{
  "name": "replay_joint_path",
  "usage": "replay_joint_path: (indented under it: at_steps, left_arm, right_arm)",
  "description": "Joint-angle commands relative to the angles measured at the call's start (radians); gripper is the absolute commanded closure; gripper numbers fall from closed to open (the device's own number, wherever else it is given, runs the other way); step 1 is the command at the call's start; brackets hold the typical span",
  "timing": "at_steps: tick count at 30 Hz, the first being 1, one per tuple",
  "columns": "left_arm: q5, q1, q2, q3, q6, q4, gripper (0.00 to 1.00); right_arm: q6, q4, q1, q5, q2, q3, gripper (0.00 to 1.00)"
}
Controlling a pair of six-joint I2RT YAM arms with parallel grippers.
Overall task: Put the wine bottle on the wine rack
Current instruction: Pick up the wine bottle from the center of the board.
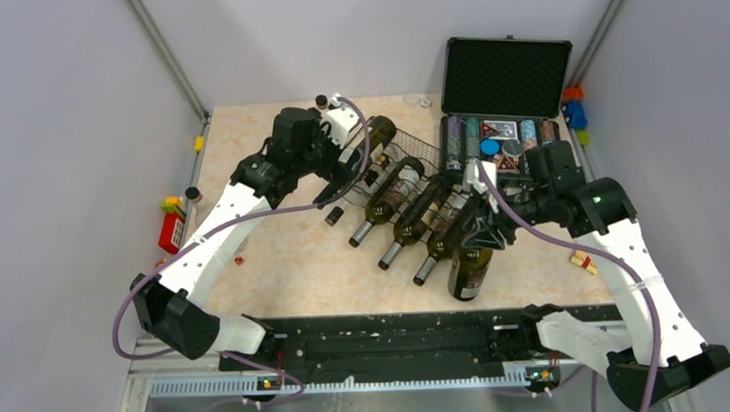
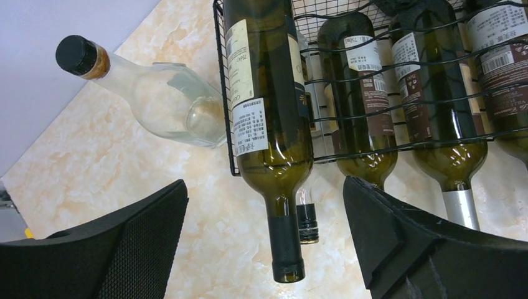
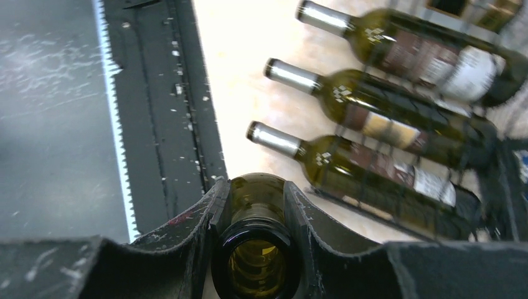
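Note:
A dark green wine bottle point(image 1: 471, 271) is being carried near the table's front edge, in front of the rack. My right gripper point(image 1: 481, 234) is shut on its neck; in the right wrist view the open mouth of the bottle point(image 3: 255, 261) sits between the fingers point(image 3: 187, 230). The black wire wine rack point(image 1: 421, 149) holds three silver-capped bottles point(image 1: 408, 218) and a black-capped green bottle point(image 2: 268, 93) at its left end. My left gripper point(image 2: 264, 187) hangs open over that bottle's neck without touching it.
A clear glass bottle with a black cap point(image 2: 155, 93) stands on the table left of the rack. An open black foam-lined case point(image 1: 503, 77) of chips stands behind the rack. A small black-capped neck point(image 2: 307, 221) shows under the rack's edge. Toy blocks point(image 1: 171, 229) lie at the left.

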Motion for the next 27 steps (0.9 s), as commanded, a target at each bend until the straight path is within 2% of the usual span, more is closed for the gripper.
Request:
replay_joint_path:
  at_steps: [1, 11, 20, 27]
  left_arm:
    - [-0.032, 0.001, 0.016, 0.066, 0.02, -0.016, 0.01]
    - [-0.072, 0.036, 0.013, 0.063, 0.035, -0.024, 0.01]
    - [-0.118, 0.158, -0.055, 0.03, -0.041, -0.01, 0.01]
    - [-0.154, 0.245, -0.129, -0.006, -0.089, -0.038, 0.01]
  right_arm:
    - [-0.014, 0.036, 0.13, -0.101, 0.02, 0.026, 1.0]
    - [0.147, 0.227, 0.474, -0.121, 0.14, 0.093, 1.0]
    - [0.209, 0.387, 0.653, -0.069, 0.342, 0.238, 1.0]
    - [0.251, 0.545, 0.671, -0.035, 0.477, 0.324, 1.0]
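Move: The right hand holds the wine bottle upright by its neck, its middle about 12 cm below; the open centre of the board lies some 22 cm left and 6 cm ahead. The nearest racked bottle lies about 14 cm ahead and 3 left, the next roughly 18 ahead and 10 left. From the left hand, the held bottle is about 18 cm back and 27 right; the top rack bottle is 5 ahead and 2 right, the clear bottle 12 ahead and 7 left. Leftward, the right hand swings the hanging wine bottle nearly 20 cm towards the board's centre, dipping back about 6 cm past the front of the racked bottles' necks before easing slightly forward, turning some 30 degrees counter-clockwise with its neck grip kept. The left hand, open and empty, creeps forward, then sweeps about 10 cm left and slightly up, away from the top rack bottle, turning counter-clockwise. ##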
